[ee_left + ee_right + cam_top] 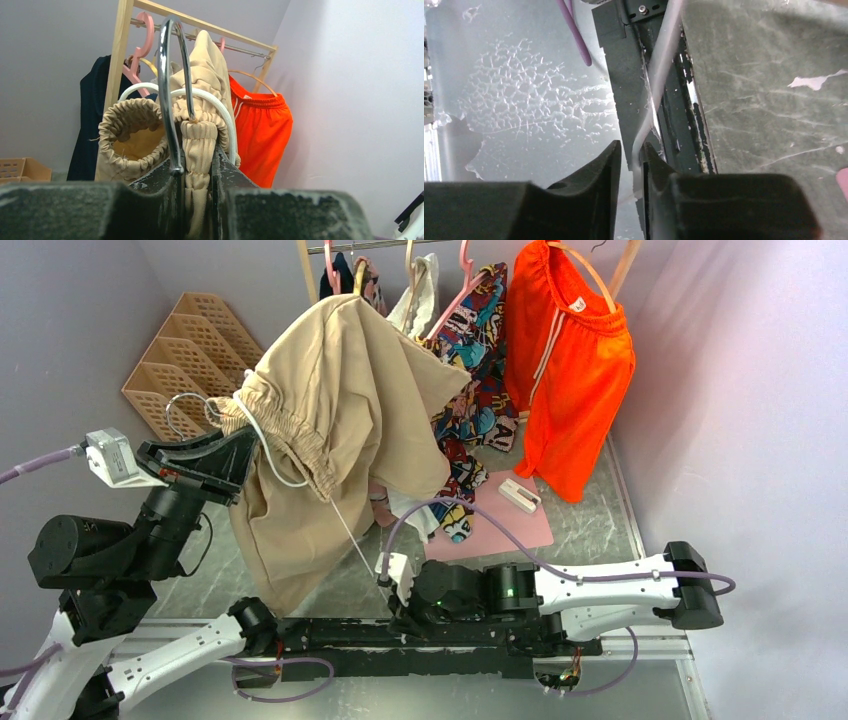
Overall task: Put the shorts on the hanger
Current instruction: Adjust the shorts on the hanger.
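Note:
The beige shorts (345,410) hang in the air, draped in a big fold over the hanger, of which only the metal hook (185,405) shows. My left gripper (240,445) is shut on the gathered waistband (199,135), with the hook (167,75) rising along its left finger. The white drawstring (345,525) runs from the waistband down to my right gripper (392,585), low near the table's front edge. In the right wrist view the drawstring (659,75) passes between the jaws of that gripper (630,150) against the right finger, with a gap on the left side.
A wooden rack at the back carries bright orange shorts (570,370), a colourful printed garment (480,350) and pink hangers. Tan woven baskets (190,350) lean at the back left. A pink mat (500,520) with a small white object (520,495) lies mid-table. A black rail (450,635) runs along the near edge.

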`<state>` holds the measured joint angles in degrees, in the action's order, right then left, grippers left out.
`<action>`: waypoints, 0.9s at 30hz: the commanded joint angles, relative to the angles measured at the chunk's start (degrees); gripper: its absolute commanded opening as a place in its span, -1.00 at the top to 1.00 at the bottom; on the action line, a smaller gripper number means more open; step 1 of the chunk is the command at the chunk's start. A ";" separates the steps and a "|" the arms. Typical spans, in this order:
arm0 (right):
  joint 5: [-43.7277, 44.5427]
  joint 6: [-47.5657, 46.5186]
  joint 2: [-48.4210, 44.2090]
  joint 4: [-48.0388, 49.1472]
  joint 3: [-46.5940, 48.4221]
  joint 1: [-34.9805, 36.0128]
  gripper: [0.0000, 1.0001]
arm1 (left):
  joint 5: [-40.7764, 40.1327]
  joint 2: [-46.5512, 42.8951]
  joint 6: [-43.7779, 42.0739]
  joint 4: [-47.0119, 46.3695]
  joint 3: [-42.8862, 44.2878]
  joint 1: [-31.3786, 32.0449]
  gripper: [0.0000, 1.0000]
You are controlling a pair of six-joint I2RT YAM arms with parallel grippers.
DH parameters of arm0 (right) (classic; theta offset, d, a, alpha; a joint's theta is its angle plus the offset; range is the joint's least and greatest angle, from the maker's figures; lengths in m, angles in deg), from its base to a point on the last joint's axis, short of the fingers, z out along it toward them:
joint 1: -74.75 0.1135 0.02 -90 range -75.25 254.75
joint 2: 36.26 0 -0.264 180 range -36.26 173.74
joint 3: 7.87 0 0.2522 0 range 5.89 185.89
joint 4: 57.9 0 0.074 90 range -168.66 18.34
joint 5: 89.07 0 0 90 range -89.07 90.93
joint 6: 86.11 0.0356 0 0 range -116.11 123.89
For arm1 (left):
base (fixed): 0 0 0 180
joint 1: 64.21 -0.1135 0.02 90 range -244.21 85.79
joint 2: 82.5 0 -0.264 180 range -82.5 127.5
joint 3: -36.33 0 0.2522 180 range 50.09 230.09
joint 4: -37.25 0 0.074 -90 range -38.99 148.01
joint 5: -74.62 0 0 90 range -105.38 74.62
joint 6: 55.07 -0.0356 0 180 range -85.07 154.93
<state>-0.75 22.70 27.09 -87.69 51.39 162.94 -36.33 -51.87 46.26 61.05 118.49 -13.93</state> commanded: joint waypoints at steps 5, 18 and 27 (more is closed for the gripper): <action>5.37 -0.72 -3.31 -6.29 7.46 0.63 -0.24 | 8.08 -0.69 -1.35 -5.56 1.66 -0.64 0.86; 18.72 -6.36 -10.00 -7.12 31.90 0.67 -0.71 | 42.60 -0.25 -6.28 9.95 -2.80 -0.64 0.86; 29.97 -9.76 -4.60 -8.18 45.15 0.66 -0.69 | 58.99 -0.79 -13.90 14.40 -6.19 -0.59 0.86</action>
<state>22.58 15.05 18.52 -92.63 91.67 163.33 13.09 -51.41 37.67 76.40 111.67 -14.30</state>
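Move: The right hand, low near the table's front edge, still has the drawstring end between its fingers. The shorts' waistband, where it is going, lies roughly 20 cm ahead, 14 cm left and 34 cm above it. From the left hand, still gripping the hanger, the waistband's middle is about 6 cm right, 4 cm ahead and nearly level. The hook stands some 5 cm left, 2 cm ahead and 5 cm up from the left hand, while the shorts' body spreads about 11 cm right and 8 cm ahead. Upward goes the right hand, about 35 cm and gathering speed, towards the waistband; its fingers spread wide and let go of the drawstring, and its down-slanted fingers tip up towards level. After a brief pause the left hand, keeping its grip on the hanger, sinks while drawing right and back, swinging clockwise some 45 degrees towards the right hand's side. ##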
